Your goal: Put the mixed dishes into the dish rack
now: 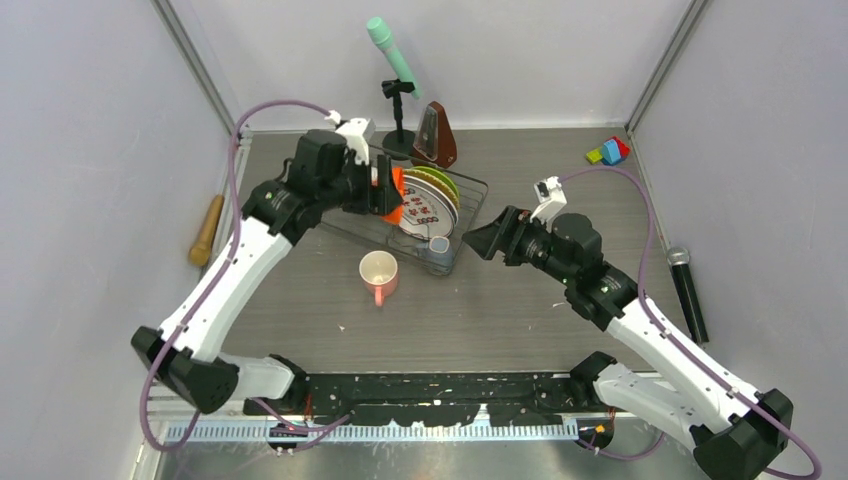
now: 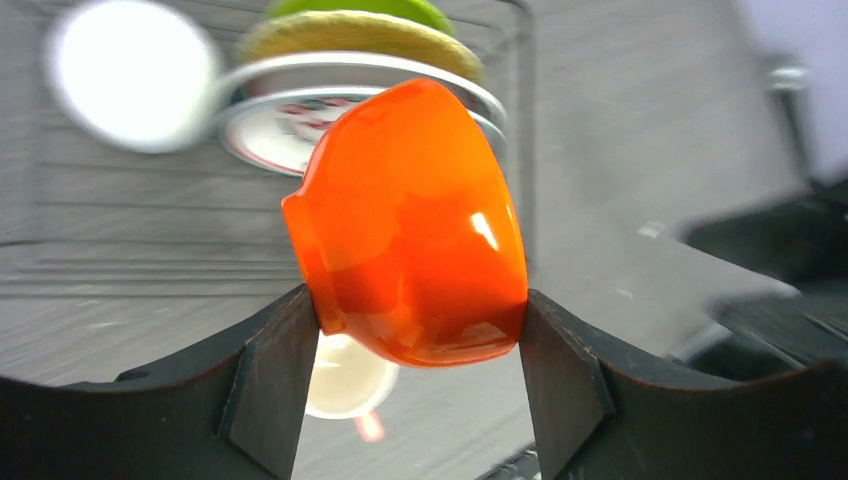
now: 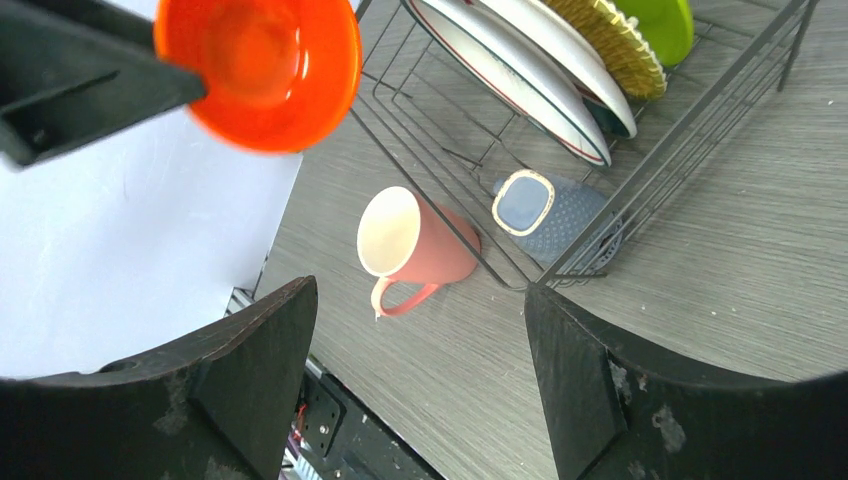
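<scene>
My left gripper (image 2: 420,312) is shut on the orange-red bowl (image 2: 415,225), holding it tilted above the left part of the dish rack (image 1: 468,190). Standing in the rack are the lime-green plate (image 3: 660,25), the tan plate (image 3: 605,40) and the white teal-rimmed plate (image 3: 520,70). The small grey-blue mug (image 3: 545,205) sits in the rack's near corner. A blurred white bowl (image 2: 130,88) shows further back in the left wrist view. The pink mug (image 1: 379,273) stands on the table just in front of the rack. My right gripper (image 3: 420,310) is open and holds nothing, right of the rack.
A stand with a green microphone (image 1: 395,60) and a brown metronome (image 1: 436,135) stand behind the rack. A wooden handle (image 1: 207,228) lies at the left wall. A black microphone (image 1: 686,290) and coloured blocks (image 1: 609,151) lie on the right.
</scene>
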Robot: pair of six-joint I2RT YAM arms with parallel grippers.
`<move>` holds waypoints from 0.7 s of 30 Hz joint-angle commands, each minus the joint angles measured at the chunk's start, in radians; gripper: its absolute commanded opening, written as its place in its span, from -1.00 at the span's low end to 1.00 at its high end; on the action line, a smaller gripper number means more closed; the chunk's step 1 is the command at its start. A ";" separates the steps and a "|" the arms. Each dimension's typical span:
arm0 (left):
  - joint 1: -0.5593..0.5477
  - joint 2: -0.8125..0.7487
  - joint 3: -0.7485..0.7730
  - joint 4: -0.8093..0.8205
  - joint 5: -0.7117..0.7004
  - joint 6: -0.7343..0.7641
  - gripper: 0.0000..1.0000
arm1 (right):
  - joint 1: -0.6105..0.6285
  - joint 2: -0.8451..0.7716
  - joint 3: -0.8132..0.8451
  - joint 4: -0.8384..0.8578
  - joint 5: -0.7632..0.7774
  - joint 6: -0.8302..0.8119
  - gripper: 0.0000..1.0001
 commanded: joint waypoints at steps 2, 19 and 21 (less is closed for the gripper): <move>0.000 0.156 0.190 -0.188 -0.508 0.195 -1.00 | -0.004 -0.041 0.036 -0.022 0.050 -0.040 0.64; 0.020 0.390 0.082 0.131 -0.784 0.621 -1.00 | -0.004 -0.050 0.060 -0.067 0.009 -0.045 0.63; 0.024 0.405 0.057 0.184 -0.762 0.672 -1.00 | -0.004 -0.046 0.063 -0.070 0.010 -0.048 0.63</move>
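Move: The orange bowl is already in my left hand. It is bound for the free left end of the dish rack, roughly 9 cm ahead, 12 cm to the left and 23 cm below. The white bowl beside that spot lies about 10 cm ahead and 8 cm left. The upright plates are some 6 cm ahead and 4 cm right, and the pink mug 10 cm back and 5 cm left. From my right hand, that spot is about 15 cm ahead and 27 cm left. I keep the orange bowl pinched in my left hand and carry it forward and left over the rack, about 11 cm each way, past the plates towards the rack's left end. I sink nearly 9 cm as I go, and the last stretch is only forward and down. On the way I roll the wrist some 55 degrees, the hand's left side rising. ##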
